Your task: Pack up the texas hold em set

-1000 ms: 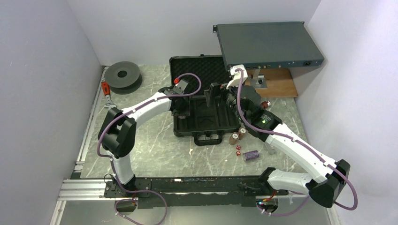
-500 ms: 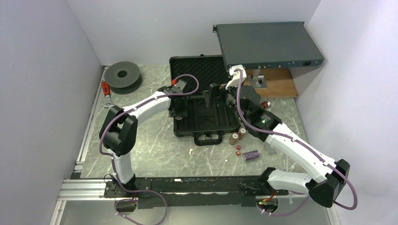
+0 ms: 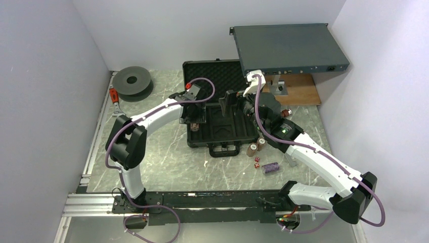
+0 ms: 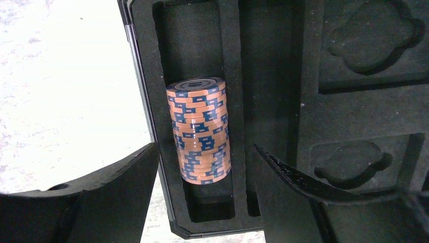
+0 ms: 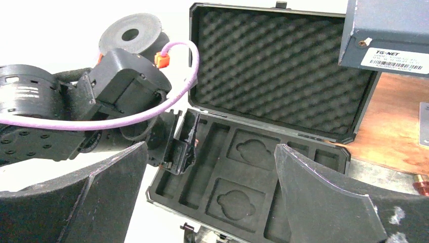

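Observation:
The black case (image 3: 221,132) lies open, its egg-crate foam lid (image 3: 215,76) propped up behind. A brown chip stack (image 4: 199,136) lies on its side in the tray's leftmost slot (image 4: 207,202). My left gripper (image 4: 205,152) hangs over that stack, open, with a finger on each side and a gap to both. My right gripper (image 5: 210,162) hovers wide open above the tray (image 5: 238,187) and holds nothing. On the table right of the case lie two brown chip stacks (image 3: 255,147), a purple stack (image 3: 270,167) and red dice (image 3: 256,162).
A large grey metal box (image 3: 288,48) overhangs the lid's right corner above a wooden board (image 3: 301,91). A dark round spool (image 3: 132,81) sits at the back left, with a small red-handled tool (image 3: 114,96) beside it. The two grippers (image 3: 195,119) (image 3: 230,104) are close together over the tray.
My left gripper has opened and let go of the brown chip stack, which now rests in the leftmost slot. The right arm has not moved.

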Controlling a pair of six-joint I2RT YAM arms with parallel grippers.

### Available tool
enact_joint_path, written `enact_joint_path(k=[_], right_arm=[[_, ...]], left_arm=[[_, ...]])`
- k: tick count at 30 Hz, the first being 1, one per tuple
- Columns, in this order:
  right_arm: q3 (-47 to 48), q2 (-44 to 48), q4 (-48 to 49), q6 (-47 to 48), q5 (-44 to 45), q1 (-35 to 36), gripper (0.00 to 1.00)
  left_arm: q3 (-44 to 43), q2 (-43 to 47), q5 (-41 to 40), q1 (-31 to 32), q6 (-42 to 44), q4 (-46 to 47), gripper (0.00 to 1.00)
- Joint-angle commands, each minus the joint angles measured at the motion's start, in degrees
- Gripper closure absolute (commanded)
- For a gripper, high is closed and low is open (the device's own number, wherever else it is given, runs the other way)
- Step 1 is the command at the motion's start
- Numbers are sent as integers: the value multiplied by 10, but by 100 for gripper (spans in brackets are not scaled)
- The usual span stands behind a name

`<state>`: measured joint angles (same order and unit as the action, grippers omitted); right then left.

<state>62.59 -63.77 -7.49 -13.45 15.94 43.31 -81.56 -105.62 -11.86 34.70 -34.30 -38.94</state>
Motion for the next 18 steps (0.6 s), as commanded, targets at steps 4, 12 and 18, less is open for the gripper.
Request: enact_joint_path(k=[4, 12, 18], right_arm=[[0, 2, 14, 10, -4, -2, 0], [1, 3, 13, 7, -10, -2, 0], [2, -3, 10, 3, -19, -2, 0]], left_arm=[[-6, 71, -35, 11, 32, -27, 32], [85, 143, -49, 57, 48, -14, 62], [136, 157, -38, 73, 14, 15, 81]])
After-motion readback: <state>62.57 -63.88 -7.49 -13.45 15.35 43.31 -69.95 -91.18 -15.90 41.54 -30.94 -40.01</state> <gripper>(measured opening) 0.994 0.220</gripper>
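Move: The orange chip stack lies in the case's leftmost slot almost directly under the left hand, its middle about 1 cm back and some 3 cm below. The empty slot beside it is 5 cm to the hand's right and 1 cm back; the case's near-left corner is about 11 cm back and 3 cm left, and the case handle 13 cm back and 14 cm right. From the right hand, the stack is about 3 cm ahead, 16 cm left and 28 cm below. Raise the left gripper about 4 cm off the orange chip stack, then draw it back some 6 cm along the left slot, past the stack's near end. Close the opened fingers most of the way as you go back, turn the wrist slightly clockwise, and begin sinking again, roughly 2 cm, over the slot's empty near end. ##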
